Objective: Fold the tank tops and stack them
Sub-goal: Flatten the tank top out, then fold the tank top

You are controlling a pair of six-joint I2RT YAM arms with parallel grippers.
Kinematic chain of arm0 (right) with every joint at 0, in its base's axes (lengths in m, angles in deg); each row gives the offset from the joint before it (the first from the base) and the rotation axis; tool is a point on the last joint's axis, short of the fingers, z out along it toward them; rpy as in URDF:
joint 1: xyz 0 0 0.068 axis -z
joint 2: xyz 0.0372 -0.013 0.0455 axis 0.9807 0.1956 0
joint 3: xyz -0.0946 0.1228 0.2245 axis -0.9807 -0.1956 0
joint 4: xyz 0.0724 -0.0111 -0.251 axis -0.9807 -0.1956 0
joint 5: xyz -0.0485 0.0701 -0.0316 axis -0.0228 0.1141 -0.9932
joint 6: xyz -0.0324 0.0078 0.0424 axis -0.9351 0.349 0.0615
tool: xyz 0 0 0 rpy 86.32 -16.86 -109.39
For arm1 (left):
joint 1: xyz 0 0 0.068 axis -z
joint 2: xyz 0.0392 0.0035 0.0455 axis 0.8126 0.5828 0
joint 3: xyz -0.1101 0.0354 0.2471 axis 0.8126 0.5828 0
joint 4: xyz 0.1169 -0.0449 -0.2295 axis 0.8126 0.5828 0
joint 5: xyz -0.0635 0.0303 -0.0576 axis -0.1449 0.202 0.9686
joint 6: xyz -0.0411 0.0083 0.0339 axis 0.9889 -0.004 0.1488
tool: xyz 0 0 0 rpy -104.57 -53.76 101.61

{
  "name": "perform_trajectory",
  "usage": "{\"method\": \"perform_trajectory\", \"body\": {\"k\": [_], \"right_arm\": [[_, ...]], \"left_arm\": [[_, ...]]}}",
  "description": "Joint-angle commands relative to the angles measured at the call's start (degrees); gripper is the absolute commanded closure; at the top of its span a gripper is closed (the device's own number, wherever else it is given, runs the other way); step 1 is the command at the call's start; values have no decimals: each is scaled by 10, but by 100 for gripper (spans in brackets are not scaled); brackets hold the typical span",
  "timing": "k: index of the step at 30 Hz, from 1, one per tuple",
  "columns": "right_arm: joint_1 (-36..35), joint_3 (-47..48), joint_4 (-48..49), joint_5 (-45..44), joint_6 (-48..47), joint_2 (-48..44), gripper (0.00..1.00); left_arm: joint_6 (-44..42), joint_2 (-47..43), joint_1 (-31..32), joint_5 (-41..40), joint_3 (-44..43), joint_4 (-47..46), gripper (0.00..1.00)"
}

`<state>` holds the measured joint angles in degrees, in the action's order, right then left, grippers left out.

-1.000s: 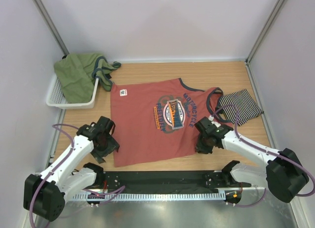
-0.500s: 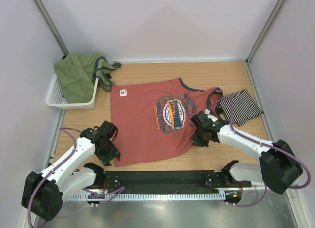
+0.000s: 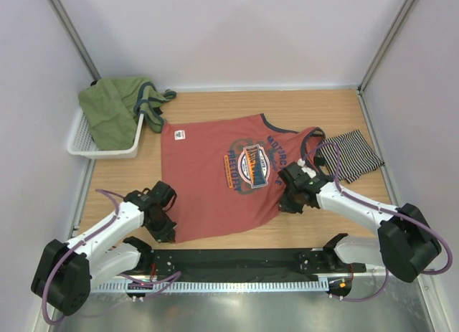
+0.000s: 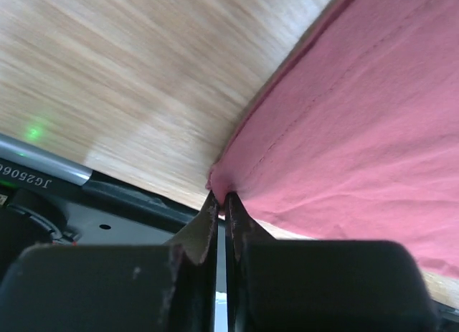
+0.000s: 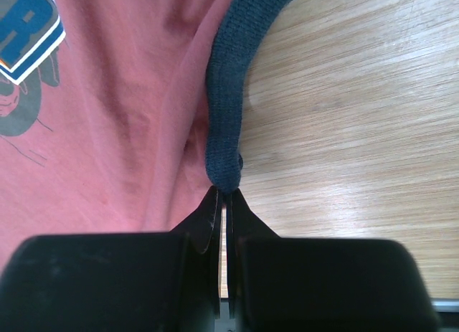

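Note:
The salmon-red tank top [image 3: 215, 181] lies spread flat on the wooden table, its printed chest to the right. My left gripper [image 3: 163, 228] is shut on its near-left hem corner [image 4: 219, 191], the cloth pinched between the fingertips. My right gripper [image 3: 288, 203] is shut on the dark teal armhole trim [image 5: 224, 176] at the near right side. The striped tank top [image 3: 349, 155] lies folded at the right, behind my right arm.
A white basket [image 3: 82, 142] with a green garment [image 3: 115, 110] draped over it stands at the back left. The table's near edge meets a black rail [image 3: 237, 259] just below the red top's hem. Side walls close in left and right.
My left gripper slid right to the hem corner and closed on it. The right gripper moved a little back-left and closed on the teal trim.

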<state>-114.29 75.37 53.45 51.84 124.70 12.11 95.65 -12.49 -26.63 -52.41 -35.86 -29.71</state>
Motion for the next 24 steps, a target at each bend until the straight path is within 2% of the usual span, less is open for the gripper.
{"method": "perform_trajectory", "body": {"k": [1, 8, 13, 17, 24], "right_arm": [[-3, 0, 4, -9, -3, -21, 99], [-3, 3, -12, -27, -9, -56, 99], [-3, 49, -25, -55, -32, -49, 99], [2, 108, -34, -89, -63, -12, 99], [25, 185, -13, -83, -115, 80, 99]], "left_arm": [[7, -2, 5, -3, -12, -33, 100], [5, -26, 5, -72, -75, 16, 100], [13, -16, 4, -79, -121, 15, 100], [2, 21, 0, -94, -167, 17, 100], [-29, 51, -79, -88, -203, -20, 100]]}}
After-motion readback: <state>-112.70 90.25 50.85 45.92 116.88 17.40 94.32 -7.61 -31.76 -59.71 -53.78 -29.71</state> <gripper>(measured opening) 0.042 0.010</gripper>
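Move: Both hands already pinch the tank top's near edge down at table level, the left at its near-left corner, the right by the dark-trimmed near-right end. The tank top's round print lies about 23 cm ahead and 23 cm right of the left hand, and some 13 cm ahead and 13 cm left of the right. The basket stands some 33 cm ahead and 21 cm left of the left hand; the folded striped top is about 17 cm ahead and 19 cm right of the right hand. Keeping their pinch, both hands lift the tank top's near edge and carry it forward over the cloth towards its far side, the left starting its rise first and going about 10 cm forward and 7 cm up as its fingertips tilt some 15 degrees outward. The right first rises only slightly, then swings forward and up quickly, about 7 cm out and 5 or 6 cm up, its fingertips tilting forward around 10 degrees. ##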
